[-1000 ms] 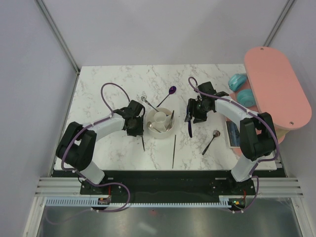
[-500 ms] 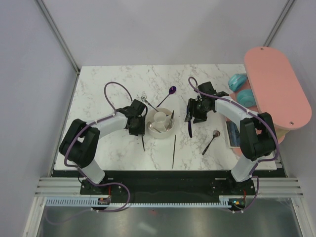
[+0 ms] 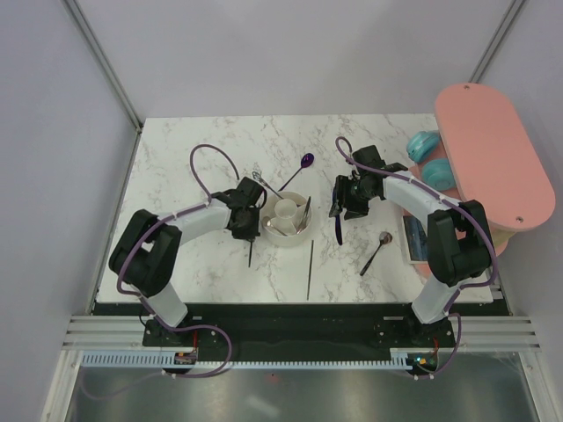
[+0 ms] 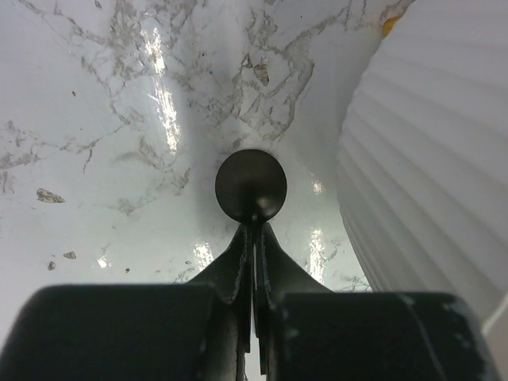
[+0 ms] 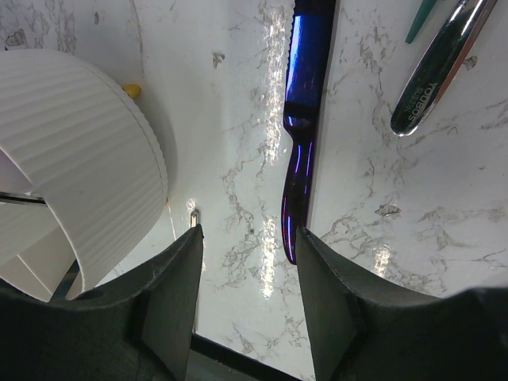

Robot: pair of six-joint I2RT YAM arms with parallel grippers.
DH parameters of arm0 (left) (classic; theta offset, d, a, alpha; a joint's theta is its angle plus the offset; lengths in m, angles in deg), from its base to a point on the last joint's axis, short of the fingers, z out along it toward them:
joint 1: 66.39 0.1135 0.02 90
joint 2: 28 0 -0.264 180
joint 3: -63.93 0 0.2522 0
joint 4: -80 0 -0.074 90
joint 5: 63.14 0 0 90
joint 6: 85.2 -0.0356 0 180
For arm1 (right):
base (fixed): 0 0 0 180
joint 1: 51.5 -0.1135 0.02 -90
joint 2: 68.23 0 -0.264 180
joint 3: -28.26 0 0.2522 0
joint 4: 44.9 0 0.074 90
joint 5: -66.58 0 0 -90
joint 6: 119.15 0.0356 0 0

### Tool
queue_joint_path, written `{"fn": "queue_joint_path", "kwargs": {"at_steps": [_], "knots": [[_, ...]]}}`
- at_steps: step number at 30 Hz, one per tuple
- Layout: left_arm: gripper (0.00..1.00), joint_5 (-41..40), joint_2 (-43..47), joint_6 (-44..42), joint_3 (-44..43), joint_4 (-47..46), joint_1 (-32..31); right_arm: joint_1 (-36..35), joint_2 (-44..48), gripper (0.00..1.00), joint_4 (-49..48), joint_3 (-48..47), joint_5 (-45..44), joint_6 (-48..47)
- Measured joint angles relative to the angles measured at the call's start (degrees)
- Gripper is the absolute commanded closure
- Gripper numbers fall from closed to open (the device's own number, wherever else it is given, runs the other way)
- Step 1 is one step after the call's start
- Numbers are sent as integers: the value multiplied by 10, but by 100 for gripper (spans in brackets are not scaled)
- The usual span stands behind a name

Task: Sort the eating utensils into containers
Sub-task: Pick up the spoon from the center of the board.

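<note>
My left gripper (image 4: pixel 254 226) is shut on a black spoon (image 4: pixel 251 185), whose round bowl pokes out just ahead of the tips. In the top view that gripper (image 3: pixel 249 221) sits against the left side of the white round holder (image 3: pixel 274 234), and the spoon's handle (image 3: pixel 250 257) trails toward the near edge. Silver utensils (image 3: pixel 303 214) stand in the holder's ring. My right gripper (image 5: pixel 248 238) hangs open over bare marble. The tip of a blue-handled utensil (image 5: pixel 305 95) lies just ahead of its right finger.
A purple spoon (image 3: pixel 302 165) and a silver utensil (image 3: pixel 260 180) lie behind the holder. A black stick (image 3: pixel 310 268) and a spoon (image 3: pixel 376 251) lie nearer the front. A pink oval board (image 3: pixel 493 158), teal objects (image 3: pixel 431 158) and a flat box (image 3: pixel 413 237) crowd the right edge.
My left gripper has closed on the black spoon and shifted slightly toward the holder, swinging the handle a little left. The right arm has not moved.
</note>
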State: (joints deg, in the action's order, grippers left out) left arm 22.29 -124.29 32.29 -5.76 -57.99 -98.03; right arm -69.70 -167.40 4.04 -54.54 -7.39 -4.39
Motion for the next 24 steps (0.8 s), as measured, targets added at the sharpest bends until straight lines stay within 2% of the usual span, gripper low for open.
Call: {"fn": "queue_joint_path", "kwargs": {"at_steps": [5, 12, 18, 24], "knots": [[98, -10, 23, 0, 19, 10, 0, 0, 0, 43, 0, 0, 0, 1], [98, -41, 138, -1, 44, 64, 0, 0, -2, 43, 0, 0, 0, 1], [98, -55, 228, -2, 33, 89, 0, 0, -9, 43, 0, 0, 0, 1], [98, -55, 268, -6, -7, 75, 0, 0, -11, 43, 0, 0, 0, 1]]}}
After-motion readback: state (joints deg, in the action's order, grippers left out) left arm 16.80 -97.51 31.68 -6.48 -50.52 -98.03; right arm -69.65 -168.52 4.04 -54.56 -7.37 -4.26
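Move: The left hand already has its fingers shut on the black spoon, low over the board. The white container's middle is about 10 cm to its right, 4 cm ahead and 3 cm higher. The purple spoon lies beyond the container, roughly 18 cm ahead of the hand and 12 cm right. The thin stick is some 9 cm back and 15 cm right. From the right hand, the container is about 13 cm left and 1 cm ahead. Back and left at first, about 2 and 3 cm low over the board and away from the white container, then mostly straight up, the left hand lifts the pinched black spoon some 13 cm, easing forward again near the end. As it rises, the wrist tips the fingertips outward by about 20 degrees; the fingers keep their closed grip. ##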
